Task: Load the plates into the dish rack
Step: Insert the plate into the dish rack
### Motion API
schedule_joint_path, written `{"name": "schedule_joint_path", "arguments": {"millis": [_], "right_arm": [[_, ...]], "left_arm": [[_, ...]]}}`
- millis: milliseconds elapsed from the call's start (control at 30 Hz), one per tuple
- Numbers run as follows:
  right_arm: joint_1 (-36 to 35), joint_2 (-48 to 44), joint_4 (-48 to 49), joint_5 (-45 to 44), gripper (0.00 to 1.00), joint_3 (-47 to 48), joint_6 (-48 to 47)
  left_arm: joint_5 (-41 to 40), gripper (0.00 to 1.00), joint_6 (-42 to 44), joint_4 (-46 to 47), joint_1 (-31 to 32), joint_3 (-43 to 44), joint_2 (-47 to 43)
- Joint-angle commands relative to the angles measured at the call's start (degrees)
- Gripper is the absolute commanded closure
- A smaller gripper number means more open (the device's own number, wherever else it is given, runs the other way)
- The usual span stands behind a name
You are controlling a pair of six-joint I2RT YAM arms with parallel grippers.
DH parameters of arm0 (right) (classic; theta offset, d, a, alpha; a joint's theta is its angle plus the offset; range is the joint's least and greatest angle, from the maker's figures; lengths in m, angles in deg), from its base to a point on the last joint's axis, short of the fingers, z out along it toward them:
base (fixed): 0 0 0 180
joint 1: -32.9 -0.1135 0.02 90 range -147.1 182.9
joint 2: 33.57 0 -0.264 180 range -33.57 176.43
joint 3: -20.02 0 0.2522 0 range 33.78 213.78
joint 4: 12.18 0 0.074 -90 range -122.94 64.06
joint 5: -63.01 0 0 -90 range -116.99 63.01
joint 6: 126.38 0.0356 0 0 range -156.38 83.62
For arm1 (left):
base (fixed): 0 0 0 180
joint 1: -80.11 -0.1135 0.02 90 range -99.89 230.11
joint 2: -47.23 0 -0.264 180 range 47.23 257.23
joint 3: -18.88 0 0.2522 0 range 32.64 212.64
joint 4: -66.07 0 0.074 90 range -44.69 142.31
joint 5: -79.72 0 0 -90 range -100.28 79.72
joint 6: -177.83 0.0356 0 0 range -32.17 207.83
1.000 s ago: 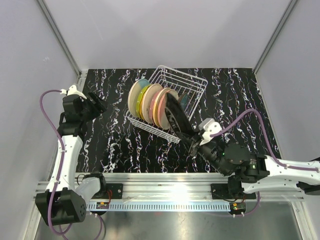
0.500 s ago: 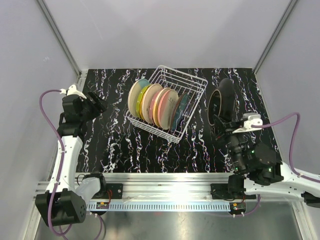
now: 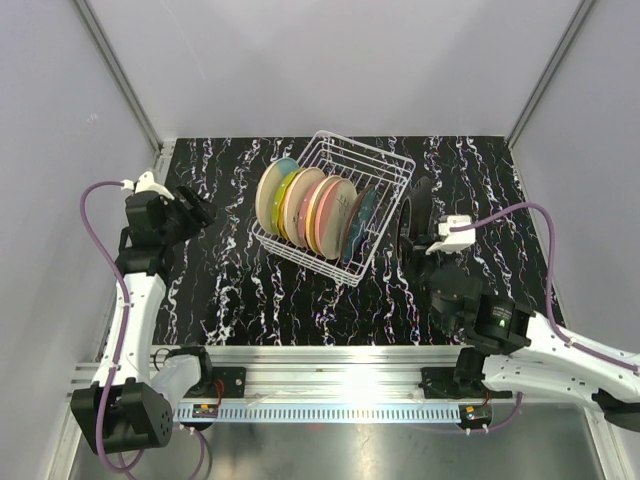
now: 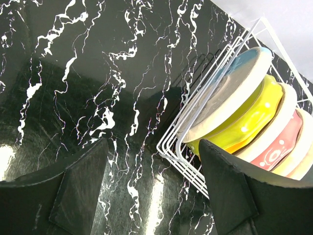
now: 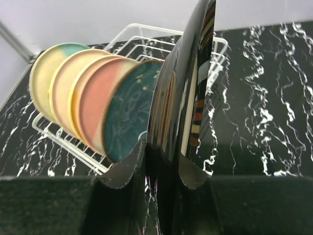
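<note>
The white wire dish rack (image 3: 375,165) stands mid-table with several plates upright in it, from a cream-blue plate (image 3: 268,192) at the left to a teal plate (image 3: 366,214) at the right. My right gripper (image 3: 422,262) is shut on the lower rim of a glossy black plate (image 3: 413,212), held on edge just right of the rack. In the right wrist view the black plate (image 5: 188,88) rises between my fingers (image 5: 124,169), beside the teal plate (image 5: 128,117). My left gripper (image 3: 196,210) hangs open and empty left of the rack (image 4: 193,159).
Grey walls with slanted metal posts (image 3: 120,75) close in the marbled black table (image 3: 240,290) on three sides. A metal rail (image 3: 330,365) with both arm bases runs along the near edge. In the left wrist view, a yellow-green plate (image 4: 252,120) sits second in the rack.
My right arm carried the black plate from the rack's near end out to the far right, then back left toward the rack's right end. The left arm has stayed put.
</note>
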Motion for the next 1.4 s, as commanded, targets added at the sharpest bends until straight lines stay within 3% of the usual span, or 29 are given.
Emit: {"name": "schedule_joint_path", "arguments": {"millis": [0,633,833,1367], "right_arm": [[6.25,-2.02,2.12,5.36,1.0,4.87,9.38],[29.98,7.04,5.19,36.47,1.0,10.06,30.04],[32.37,9.23,6.59,42.36,1.0,10.84,32.68],[34.48,13.28,10.64,46.59,1.0,7.6,36.29]], "left_arm": [[1.1,0.22,1.02,2.98,-0.18,-0.27,-1.45],[1.97,0.21,0.93,3.06,-0.18,-0.19,-1.8],[1.98,0.2,0.93,3.15,-0.18,-0.36,-1.98],[1.97,0.2,0.93,3.07,-0.18,-0.36,-1.98]]}}
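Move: The right hand holds a glossy black plate. The free slot it is meant for, at the rack's right side, lies about 14 cm ahead of this hand, 3 cm to its left and some 17 cm below. The teal plate stands just left of that slot, about 13 cm ahead and 7 cm left; the pink-faced plate is 13 cm ahead and 12 cm left, both equally low. From the idle left hand the slot is roughly 44 cm to the right, 2 cm ahead and 11 cm lower. The right hand keeps its pinch on the black plate's rim and carries it about 7 cm forward, most of that early on, then eases left by some 3 cm while sinking 3 cm, towards the free slot in front of the teal plate. On the way the wrist rolls some 30 degrees, its left side rising, and tips the fingers down by roughly 20, bringing the plate alongside the racked ones. ##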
